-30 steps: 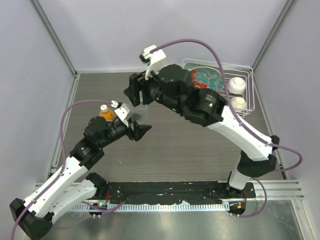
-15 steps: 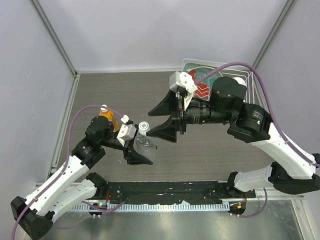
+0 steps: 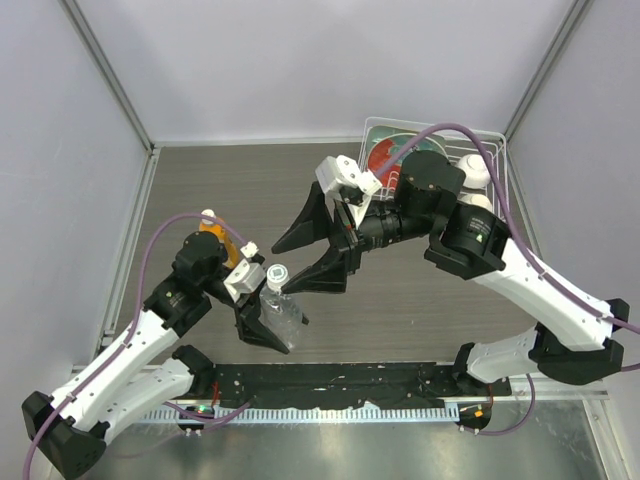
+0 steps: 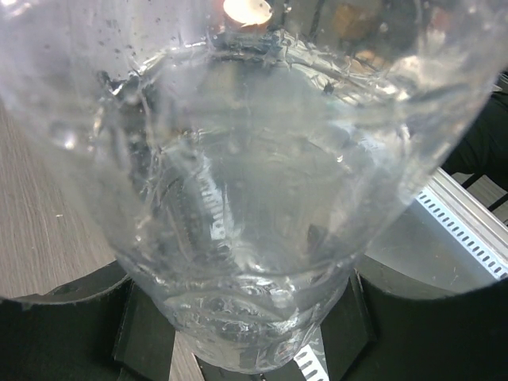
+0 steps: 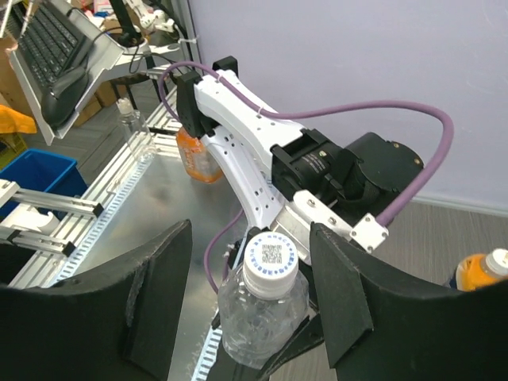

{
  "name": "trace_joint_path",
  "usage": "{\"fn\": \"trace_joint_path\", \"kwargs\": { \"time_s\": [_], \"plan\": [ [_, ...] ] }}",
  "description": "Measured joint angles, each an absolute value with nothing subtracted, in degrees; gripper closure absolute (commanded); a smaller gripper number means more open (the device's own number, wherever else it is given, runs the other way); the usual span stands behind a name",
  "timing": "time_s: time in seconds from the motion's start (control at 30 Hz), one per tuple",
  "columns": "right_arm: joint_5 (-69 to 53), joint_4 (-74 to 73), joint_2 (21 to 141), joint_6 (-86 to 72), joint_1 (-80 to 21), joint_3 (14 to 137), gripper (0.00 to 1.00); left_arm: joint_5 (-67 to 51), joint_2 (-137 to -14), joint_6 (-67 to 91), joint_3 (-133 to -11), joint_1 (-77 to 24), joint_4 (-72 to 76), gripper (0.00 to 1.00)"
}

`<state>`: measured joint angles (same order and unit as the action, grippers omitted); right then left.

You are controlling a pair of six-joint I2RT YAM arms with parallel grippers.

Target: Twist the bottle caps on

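My left gripper (image 3: 272, 325) is shut on the body of the clear bottle (image 3: 282, 312), which it holds upright near the table's front. That bottle (image 4: 254, 198) fills the left wrist view between the black fingers (image 4: 71, 321). A white cap (image 5: 270, 258) printed with a square code sits on its neck (image 3: 277, 273). My right gripper (image 5: 252, 238) is open, one jaw on each side of the cap with a gap at both sides (image 3: 285, 268). The orange bottle (image 3: 212, 228) stands behind the left arm with a cream cap (image 5: 498, 260) on top.
A white wire rack (image 3: 500, 185) at the back right holds a red-and-teal plate (image 3: 383, 160) and two white bowls (image 3: 476, 170). The left arm's white link and purple cable (image 5: 238, 143) lie just beyond the clear bottle. Grey walls close in both sides.
The right arm swung from the back left down to the bottle, so its open jaws now flank the cap. The left gripper carried the clear bottle nearer the front edge.
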<state>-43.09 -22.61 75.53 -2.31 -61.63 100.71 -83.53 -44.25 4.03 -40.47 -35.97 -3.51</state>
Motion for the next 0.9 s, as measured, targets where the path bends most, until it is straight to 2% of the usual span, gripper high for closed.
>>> {"fn": "trace_joint_path", "kwargs": {
  "time_s": [0.4, 0.5, 0.8, 0.83, 0.9],
  "plan": [
    [-47.27, -19.51, 79.81, -4.01, -61.43, 99.79, 0.39, -84.09, -44.25, 3.77, -40.47, -35.97, -3.73, 1.00],
    [-47.59, -19.05, 79.79, -4.43, -61.34, 99.04, 0.44, -84.07, -44.25, 3.55, -40.49, -35.97, -3.70, 1.00],
    [-48.82, -16.80, 79.35, -5.80, -60.99, 96.73, 0.69, -83.74, -44.25, 2.48, -40.49, -35.97, -3.86, 1.00],
    [-48.90, -16.60, 79.35, -5.80, -60.93, 96.64, 0.76, -83.68, -44.23, 2.44, -40.49, -35.97, -3.92, 1.00],
    [-49.08, -16.01, 79.20, -6.13, -60.60, 96.09, 0.82, -83.42, -44.23, 2.28, -40.49, -35.97, -4.14, 1.00]
  ]
}}
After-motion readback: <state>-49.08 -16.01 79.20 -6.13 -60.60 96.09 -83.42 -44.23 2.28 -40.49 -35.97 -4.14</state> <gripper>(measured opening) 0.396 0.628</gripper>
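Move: The white cap, already on the neck of the clear bottle, sits about 3 cm left of the open right fingers and 3 cm below them, level in the forward direction. The bottle's middle is some 12 cm below that hand and 3 cm left. The capped orange bottle stands about 24 cm ahead, 21 cm left and 30 cm down. From the left hand, gripping the bottle low, the cap is about 15 cm up and 1 cm ahead. The white cap is taken between the right fingers: the right hand slides about 2.5 cm left, pointing across at the neck, and sinks some 3 cm with barely 5 degrees of turn. Once nearly at that height, the fingers close by over a third and pinch the cap from its two sides. The left hand keeps still, holding the clear bottle up. ##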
